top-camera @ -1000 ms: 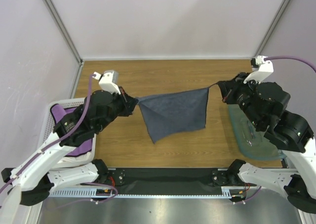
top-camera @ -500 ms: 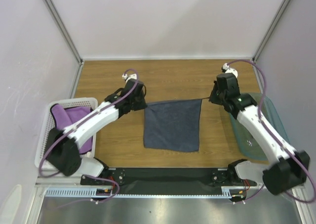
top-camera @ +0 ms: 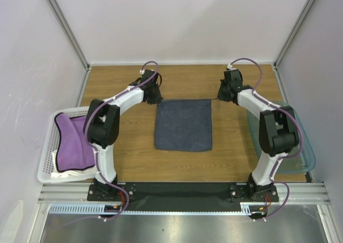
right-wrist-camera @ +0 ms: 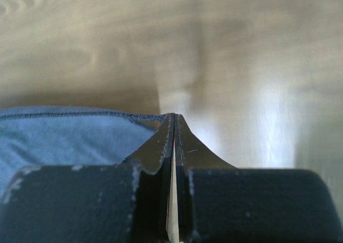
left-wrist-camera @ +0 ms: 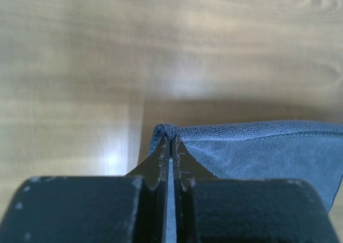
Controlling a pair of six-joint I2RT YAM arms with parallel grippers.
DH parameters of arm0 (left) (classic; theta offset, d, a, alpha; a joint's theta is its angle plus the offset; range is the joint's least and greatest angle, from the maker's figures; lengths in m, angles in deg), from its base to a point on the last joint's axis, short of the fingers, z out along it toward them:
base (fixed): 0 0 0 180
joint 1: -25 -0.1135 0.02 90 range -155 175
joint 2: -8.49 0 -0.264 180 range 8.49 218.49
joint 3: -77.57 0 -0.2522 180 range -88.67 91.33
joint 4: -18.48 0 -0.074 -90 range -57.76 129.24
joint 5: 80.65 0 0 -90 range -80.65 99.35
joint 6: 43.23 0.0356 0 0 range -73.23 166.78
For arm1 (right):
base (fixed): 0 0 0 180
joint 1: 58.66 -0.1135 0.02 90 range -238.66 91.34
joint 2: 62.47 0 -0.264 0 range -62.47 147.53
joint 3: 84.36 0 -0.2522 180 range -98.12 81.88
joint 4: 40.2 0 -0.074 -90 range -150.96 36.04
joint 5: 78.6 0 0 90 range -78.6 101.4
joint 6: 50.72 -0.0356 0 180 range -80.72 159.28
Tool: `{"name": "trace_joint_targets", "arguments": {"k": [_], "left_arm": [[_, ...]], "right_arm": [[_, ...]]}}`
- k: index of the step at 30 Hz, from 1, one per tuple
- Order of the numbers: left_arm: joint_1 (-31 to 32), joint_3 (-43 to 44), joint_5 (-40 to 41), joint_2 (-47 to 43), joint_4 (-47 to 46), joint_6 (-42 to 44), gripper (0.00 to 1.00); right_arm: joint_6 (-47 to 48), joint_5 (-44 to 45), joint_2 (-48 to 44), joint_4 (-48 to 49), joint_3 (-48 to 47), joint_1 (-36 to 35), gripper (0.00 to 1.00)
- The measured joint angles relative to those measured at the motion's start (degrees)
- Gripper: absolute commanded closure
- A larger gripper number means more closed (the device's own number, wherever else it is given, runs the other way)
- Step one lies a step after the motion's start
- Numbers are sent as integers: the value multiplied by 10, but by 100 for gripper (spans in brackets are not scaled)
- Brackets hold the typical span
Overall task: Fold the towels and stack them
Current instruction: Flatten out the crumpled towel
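Observation:
The dark navy towel (top-camera: 183, 125) lies spread flat in the middle of the wooden table (top-camera: 128, 157). My left gripper (top-camera: 156, 99) is at its far left corner, shut on a bunched bit of the blue cloth (left-wrist-camera: 257, 146) just above the wood. At the far right corner my right gripper (top-camera: 218, 98) is shut with the stitched hem (right-wrist-camera: 59, 135) running into its tips. The left gripper (left-wrist-camera: 170, 140) and the right gripper (right-wrist-camera: 173, 117) both sit low over the table. The purple towel (top-camera: 72, 141) lies in the basket, with white cloth (top-camera: 55, 160) showing under it.
A white perforated basket (top-camera: 45, 176) stands at the left edge of the table. A translucent teal bin (top-camera: 305, 152) stands at the right edge beside the right arm. Walls and metal posts close off the back and both sides.
Both arms have stretched toward the far side and come down. The navy towel, which hung stretched between the grippers, now lies flat on the table.

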Motion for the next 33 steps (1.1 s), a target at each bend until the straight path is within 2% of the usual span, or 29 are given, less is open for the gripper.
{"name": "trace_joint_targets", "arguments": {"k": [2,3,4,5,6,8,9,10,14,15,16,20,24,30,33], "left_arm": [[-9,19,-3,17,-1,5,80],[-12,27,-4,23,-2,9,70],[-16,33,-5,28,-4,13,48],[-19,37,-9,32,-7,19,39],[-22,42,-11,35,-9,20,35],[-26,54,-13,40,-11,25,23],[-28,58,-13,41,-13,26,21],[-29,62,-13,41,-13,29,18],[-32,67,-13,39,-22,23,16],[-32,61,-14,36,-28,18,16],[-32,52,-16,31,-35,12,16],[-32,-46,-38,-22,-87,-48,16],[-30,-131,-52,-56,-133,-109,16],[-29,-180,-63,-58,-193,-169,17],[-29,-184,-69,-58,-220,-190,18]], "right_arm": [[7,-4,33,11,-26,3,100],[10,-6,50,17,-40,4,100],[13,-8,66,21,-54,5,100],[16,-9,79,24,-67,5,100],[19,-9,92,26,-78,6,98],[24,-9,115,25,-102,7,83],[28,-9,126,26,-113,8,76],[31,-9,134,25,-123,9,58],[32,-14,148,14,-152,11,26],[28,-16,147,10,-157,12,21],[24,-19,144,8,-160,13,1],[-6,-44,115,-6,-146,14,0],[-40,-57,44,-5,-81,4,0],[-93,-57,-46,18,33,-46,0],[-114,-55,-57,30,70,-64,0]]}}
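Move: The grey-blue towel, its far corners still pinched in the two grippers just above the table, has its middle about 11 cm back and 10 cm to the right of the left hand, some 3 cm lower. From the right hand that middle lies roughly 12 cm back, 14 cm left and 4 cm down. The purple towel in its basket is about 34 cm left and 19 cm back of the left hand; the green bin, 25 cm right and 17 cm back of the right. Carry both held corners forward, the right about 7 cm and slightly down, the left some 4 cm, opening the left gripper first, then the right, to let go of the towel. Then draw both open grippers back: the left about 6 cm, sinking and rolling its left side down; the right about 11 cm, lifting, swinging left over the towel's right edge and dipping again. ##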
